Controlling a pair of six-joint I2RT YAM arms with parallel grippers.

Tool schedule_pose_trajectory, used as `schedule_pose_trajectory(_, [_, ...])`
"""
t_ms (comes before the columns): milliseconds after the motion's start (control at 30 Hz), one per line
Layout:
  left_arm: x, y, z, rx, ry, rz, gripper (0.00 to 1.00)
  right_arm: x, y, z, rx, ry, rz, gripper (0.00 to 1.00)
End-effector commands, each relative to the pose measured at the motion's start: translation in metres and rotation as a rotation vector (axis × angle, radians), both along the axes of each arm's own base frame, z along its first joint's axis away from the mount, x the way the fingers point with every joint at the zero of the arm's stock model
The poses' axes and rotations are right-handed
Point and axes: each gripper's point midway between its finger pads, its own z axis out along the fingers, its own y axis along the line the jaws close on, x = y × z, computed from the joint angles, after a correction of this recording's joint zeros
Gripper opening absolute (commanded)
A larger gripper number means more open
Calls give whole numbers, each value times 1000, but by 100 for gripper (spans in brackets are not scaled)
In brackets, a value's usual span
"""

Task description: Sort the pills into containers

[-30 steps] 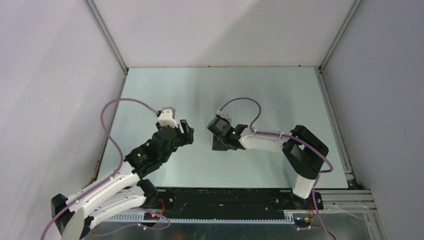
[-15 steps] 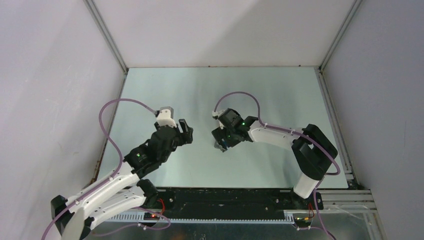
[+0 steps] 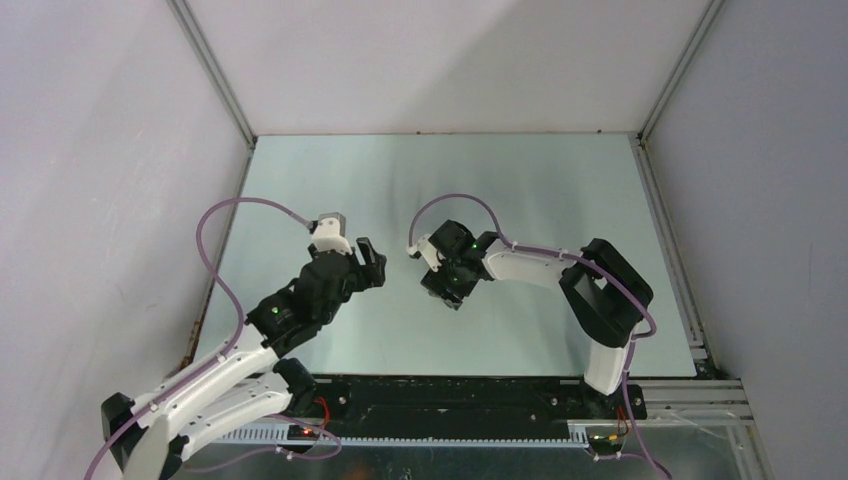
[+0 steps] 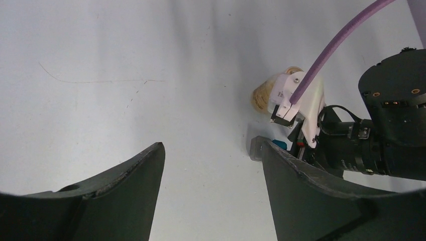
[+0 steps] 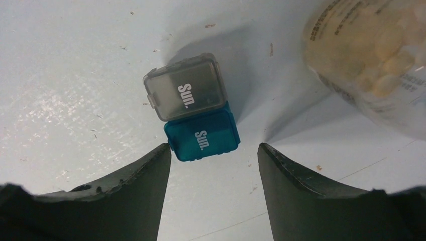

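A tiny container lies on the table: a teal case (image 5: 203,135) marked "Sun." with a grey see-through lid (image 5: 186,95) joined to its far side. My right gripper (image 5: 212,150) is open just short of it, nothing between the fingers; the left fingertip (image 5: 162,150) sits at the case's corner. Pale pills show inside a clear bottle (image 5: 371,55) at the upper right. From above, the right gripper (image 3: 445,290) hides the container. My left gripper (image 3: 372,262) hangs open and empty (image 4: 210,145); a sliver of the teal case (image 4: 280,144) peeks past its right finger.
The right arm's wrist and camera (image 4: 382,125) fill the right side of the left wrist view, with the pale bottle (image 4: 262,96) behind it. White walls enclose the table (image 3: 560,190) on three sides. A purple cable (image 3: 455,205) loops above the right wrist.
The right gripper went from shut to open and its wrist turned. The left arm barely moved.
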Motion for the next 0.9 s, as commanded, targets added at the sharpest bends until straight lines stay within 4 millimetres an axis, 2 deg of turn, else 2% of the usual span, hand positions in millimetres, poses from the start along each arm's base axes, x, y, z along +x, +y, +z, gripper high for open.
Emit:
schedule_pose_trajectory(0, [3,-1,13,-57,-28,12,77,14,22,16,48,-78,65,67])
schedule_pose_trajectory(267, [2,-2,11,-80,-17,2,78,16,39,11,88,-94,97,60])
schedule_pose_trajectory(333, [1,-1,11,-84,-17,3,78,16,40,10,95,-88,90,55])
schedule_pose_trajectory(400, [0,-1,9,-86,-12,3,78,15,40,10,99,-81,74,45])
schedule_pose_trajectory(433, [0,-1,8,-89,-8,5,78,15,39,11,98,-79,66,37])
schedule_pose_trajectory(467, [0,-1,8,-93,-5,5,77,14,39,12,103,-74,50,34])
schedule_pose_trajectory(500, [-1,-1,7,-98,1,7,78,14,38,15,109,-75,40,30])
schedule_pose_trajectory(633, [-3,-6,5,-145,23,1,78,10,38,35,198,-77,-17,28])
schedule_pose_trajectory(767, [-7,-24,3,-237,71,-46,78,6,37,62,328,-73,-70,29])
schedule_pose_trajectory(833, [-9,-34,2,-290,98,-67,78,3,34,85,409,-93,-94,30])
schedule_pose_trajectory(867, [-8,-40,2,-328,109,-73,78,0,32,85,429,-91,-98,30])
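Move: Nearly at table height already, the right hand has the teal container about 2 cm to its left and 1 cm ahead. The grey container is joined to the teal one's left side, some 5 cm left and 2 cm ahead of the hand. The pill bottle stands roughly 8 cm ahead and 1 cm left. From the left hand the teal container lies about 11 cm right, 3 cm ahead and 17 cm below. Sliding left about 2.5 cm at almost the same height, the right hand brings its open fingers around the teal container, closes them on its two opposite sides, then lifts about 3.5 cm with that pinch kept, tilting some 10 degrees so its left side rises. Late on, the open, empty left hand drifts nearly 2 cm right and rolls about 10 degrees, its left side dipping. ##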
